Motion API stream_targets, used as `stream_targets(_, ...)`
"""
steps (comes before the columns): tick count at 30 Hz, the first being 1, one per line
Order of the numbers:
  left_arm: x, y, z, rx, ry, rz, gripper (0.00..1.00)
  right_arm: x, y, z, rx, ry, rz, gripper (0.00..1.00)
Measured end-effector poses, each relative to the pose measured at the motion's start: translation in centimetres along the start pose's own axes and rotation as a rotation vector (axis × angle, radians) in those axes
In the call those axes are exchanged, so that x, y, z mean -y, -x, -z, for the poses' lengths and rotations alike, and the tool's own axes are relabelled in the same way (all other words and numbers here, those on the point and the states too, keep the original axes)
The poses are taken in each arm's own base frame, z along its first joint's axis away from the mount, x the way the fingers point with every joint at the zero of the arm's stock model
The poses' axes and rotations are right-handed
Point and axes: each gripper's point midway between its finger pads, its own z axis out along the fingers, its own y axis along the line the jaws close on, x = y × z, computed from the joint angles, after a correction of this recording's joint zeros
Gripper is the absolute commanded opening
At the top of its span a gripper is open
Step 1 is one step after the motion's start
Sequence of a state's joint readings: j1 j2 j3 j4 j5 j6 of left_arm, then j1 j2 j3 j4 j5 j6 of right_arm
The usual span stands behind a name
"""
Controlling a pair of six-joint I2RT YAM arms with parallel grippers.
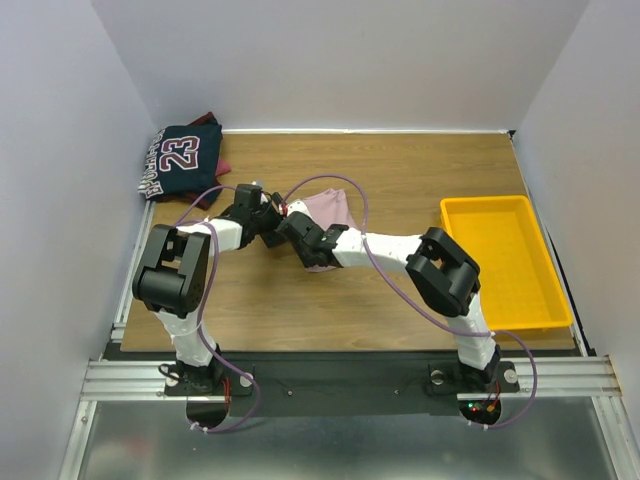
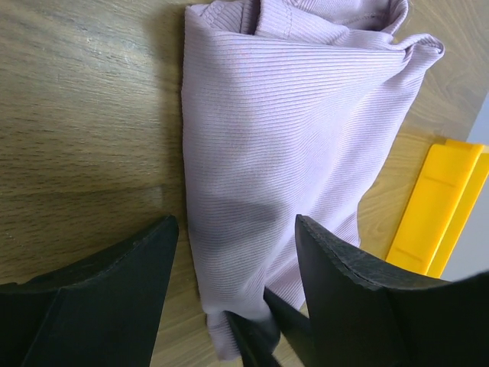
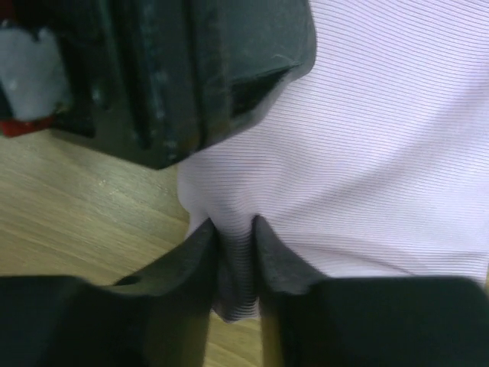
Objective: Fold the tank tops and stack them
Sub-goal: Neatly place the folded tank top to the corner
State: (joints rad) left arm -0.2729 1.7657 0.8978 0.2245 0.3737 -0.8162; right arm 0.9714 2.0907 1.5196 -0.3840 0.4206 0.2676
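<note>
The folded dusty pink tank top (image 1: pixel 332 212) lies mid-table, and both grippers meet at its left end. In the left wrist view the pink tank top (image 2: pixel 290 130) lies as a ribbed fold under my left gripper (image 2: pixel 235 225), which is open and straddles its near corner. My right gripper (image 3: pixel 233 225) is shut on a pinched fold of the pink tank top (image 3: pixel 367 153) at that corner. From above, the left gripper (image 1: pixel 265 213) and the right gripper (image 1: pixel 290 226) nearly touch. The navy "23" tank top (image 1: pixel 182 160) lies folded at the back left, with maroon cloth (image 1: pixel 224 168) showing at its edge.
A yellow plastic tray (image 1: pixel 484 203) stands on the right side of the table, and its corner (image 2: pixel 439 206) shows in the left wrist view. The left gripper's black body (image 3: pixel 191 69) hangs close above the right gripper's fingers. White walls enclose the table.
</note>
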Motion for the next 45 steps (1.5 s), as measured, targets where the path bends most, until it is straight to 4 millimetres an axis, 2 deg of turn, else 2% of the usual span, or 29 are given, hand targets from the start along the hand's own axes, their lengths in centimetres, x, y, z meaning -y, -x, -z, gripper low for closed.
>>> stream_targets(1, 0.0, 0.0, 0.0, 0.000, -0.001, -0.001, 0.75, 0.0, 0.0, 0.0, 0.001, -0.001, -0.002, 0.18)
stream_targets(4, 0.0, -0.1, 0.0, 0.000, -0.006, -0.002, 0.75, 0.1, 0.2, -0.1, 0.003, 0.000, -0.023, 0.08)
stream_targets(7, -0.1, -0.4, 0.2, -0.004, -0.014, -0.005, 0.75, 0.2, 0.4, -0.4, 0.005, 0.023, -0.059, 0.06)
stream_targets(10, -0.2, -0.9, 0.5, -0.011, -0.021, -0.008, 0.76, 0.6, 0.4, -0.7, 0.007, 0.072, -0.122, 0.06)
stream_targets(20, 0.1, -2.0, 0.8, -0.032, -0.036, -0.023, 0.77, 4.2, -0.2, -0.5, 0.006, 0.215, -0.352, 0.05)
stream_targets(29, 2.6, -3.1, -1.2, -0.070, -0.107, -0.023, 0.77, 3.9, -0.7, 0.1, -0.001, 0.338, -0.430, 0.04)
stream_targets(45, 4.7, -4.0, -3.1, -0.078, -0.135, 0.030, 0.70, 5.2, 0.5, 1.2, 0.020, 0.454, -0.544, 0.03)
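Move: The left hand's open fingers straddle the left edge of the folded tank top, whose middle lies about 9 cm to this hand's right, level ahead and some 3 cm below. From the right hand, closing on the near-left edge, the middle is about 4 cm ahead, 7 cm right and 1 cm below. The stack of dark tank tops lies roughly 16 cm ahead and 24 cm left of the left hand. Right hand finishes pinching the edge, drags it about 5 cm right, rolling some 40 degrees; open left follows 7 cm. ##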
